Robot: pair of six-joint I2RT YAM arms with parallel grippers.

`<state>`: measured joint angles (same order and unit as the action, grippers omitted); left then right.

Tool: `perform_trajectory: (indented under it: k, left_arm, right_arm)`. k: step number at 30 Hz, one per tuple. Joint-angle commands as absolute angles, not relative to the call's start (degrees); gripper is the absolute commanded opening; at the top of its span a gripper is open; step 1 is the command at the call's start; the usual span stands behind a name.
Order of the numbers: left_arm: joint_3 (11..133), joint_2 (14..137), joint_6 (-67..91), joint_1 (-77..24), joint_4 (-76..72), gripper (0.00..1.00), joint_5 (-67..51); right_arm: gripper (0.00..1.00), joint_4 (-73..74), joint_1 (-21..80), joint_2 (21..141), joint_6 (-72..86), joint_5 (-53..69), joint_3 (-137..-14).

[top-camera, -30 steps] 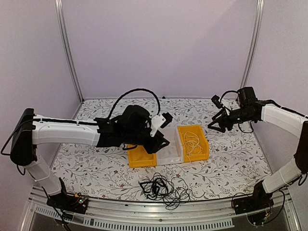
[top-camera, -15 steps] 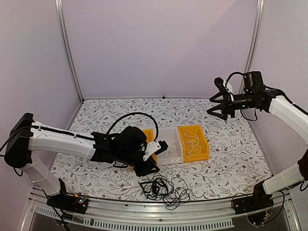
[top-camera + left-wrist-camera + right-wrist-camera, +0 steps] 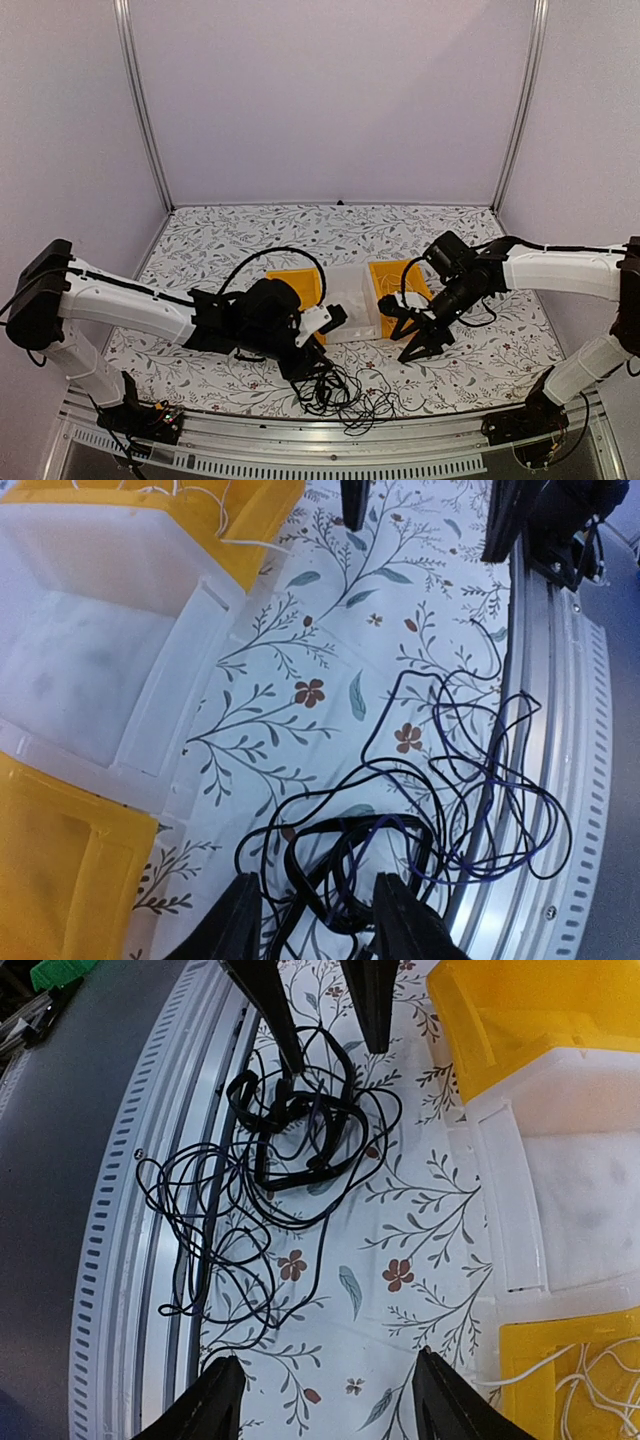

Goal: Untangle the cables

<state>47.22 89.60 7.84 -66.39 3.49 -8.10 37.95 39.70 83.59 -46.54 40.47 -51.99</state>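
A tangle of thin black cables [image 3: 336, 388] lies at the table's near edge, partly over the metal rail. My left gripper [image 3: 312, 362] is open and low over the tangle's left part. In the left wrist view its fingers [image 3: 238, 926] straddle a thicker black loop [image 3: 340, 865] without pinching it. My right gripper [image 3: 408, 338] is open just right of the tangle, in front of the bins. In the right wrist view it [image 3: 332, 1405] has only bare table between its fingers, with the black cables [image 3: 290, 1130] ahead. A pale cream cable [image 3: 590, 1380] lies in the right yellow bin [image 3: 378, 270].
Three bins stand side by side mid-table: a yellow one [image 3: 298, 286] on the left, a clear one [image 3: 350, 300] in the middle, then the right yellow one. The aluminium rail [image 3: 300, 432] runs along the near edge. Both grippers' fingers point toward each other across the tangle.
My left gripper came from over the bins down and nearer, onto the tangle. The right arm swung from high at the back right down to the table in front of the bins.
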Motion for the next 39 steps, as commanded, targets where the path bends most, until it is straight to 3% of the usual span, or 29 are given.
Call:
perform_trajectory:
  k: [1, 8, 17, 26, 31, 39]
  left_arm:
    - [45.16, 86.86, 9.56, -67.28, -2.83, 0.38, -6.95]
    - [43.95, 85.63, 9.78, -67.26, -3.16, 0.38, -1.98]
    - [44.22, 85.02, 9.0, -67.17, -2.5, 0.38, 2.27]
    - [42.9, 83.52, 8.91, -67.07, -3.57, 0.39, 5.14]
    - [42.92, 83.66, 8.68, -67.12, -4.22, 0.39, 5.53]
    - [40.67, 83.39, 4.19, -69.07, -14.94, 0.41, 5.13]
  right_arm:
    - [0.6, 42.09, 40.82, 84.02, -50.71, 39.22, -50.44]
    - [0.61, 40.93, 49.12, 78.88, -52.19, 29.82, -43.12]
    - [0.64, 36.9, 60.79, 80.76, -46.52, 19.15, -38.28]
    - [0.44, 29.77, 64.9, 83.86, -42.09, 13.51, -36.61]
    - [0.02, 29.69, 65.13, 84.61, -40.99, 11.51, -37.87]
    - [0.0, 39.48, 62.86, 74.08, -44.87, 13.57, -45.0]
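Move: The loose end of the thin dark cable lies about 9 cm back from the right hand, 2 cm to its right and 10 cm below. Also from the right hand, its thin loops lie some 9 cm back and 9 cm left, the thick black bundle about 6 cm back and 18 cm left, and the right yellow bin roughly 18 cm straight ahead. From the left hand the loose end is some 7 cm back and 21 cm right. The thin cable's loose end is what the right hand goes for: it swings back about 10 cm and down about 9 cm, slightly right, tipping its fingers steeper by some 25 degrees, then edges back left as they shut and pinch the cable near the table, and starts to rise. The left hand, partly open, draws forward and up a few centimetres, away from the thick bundle. ##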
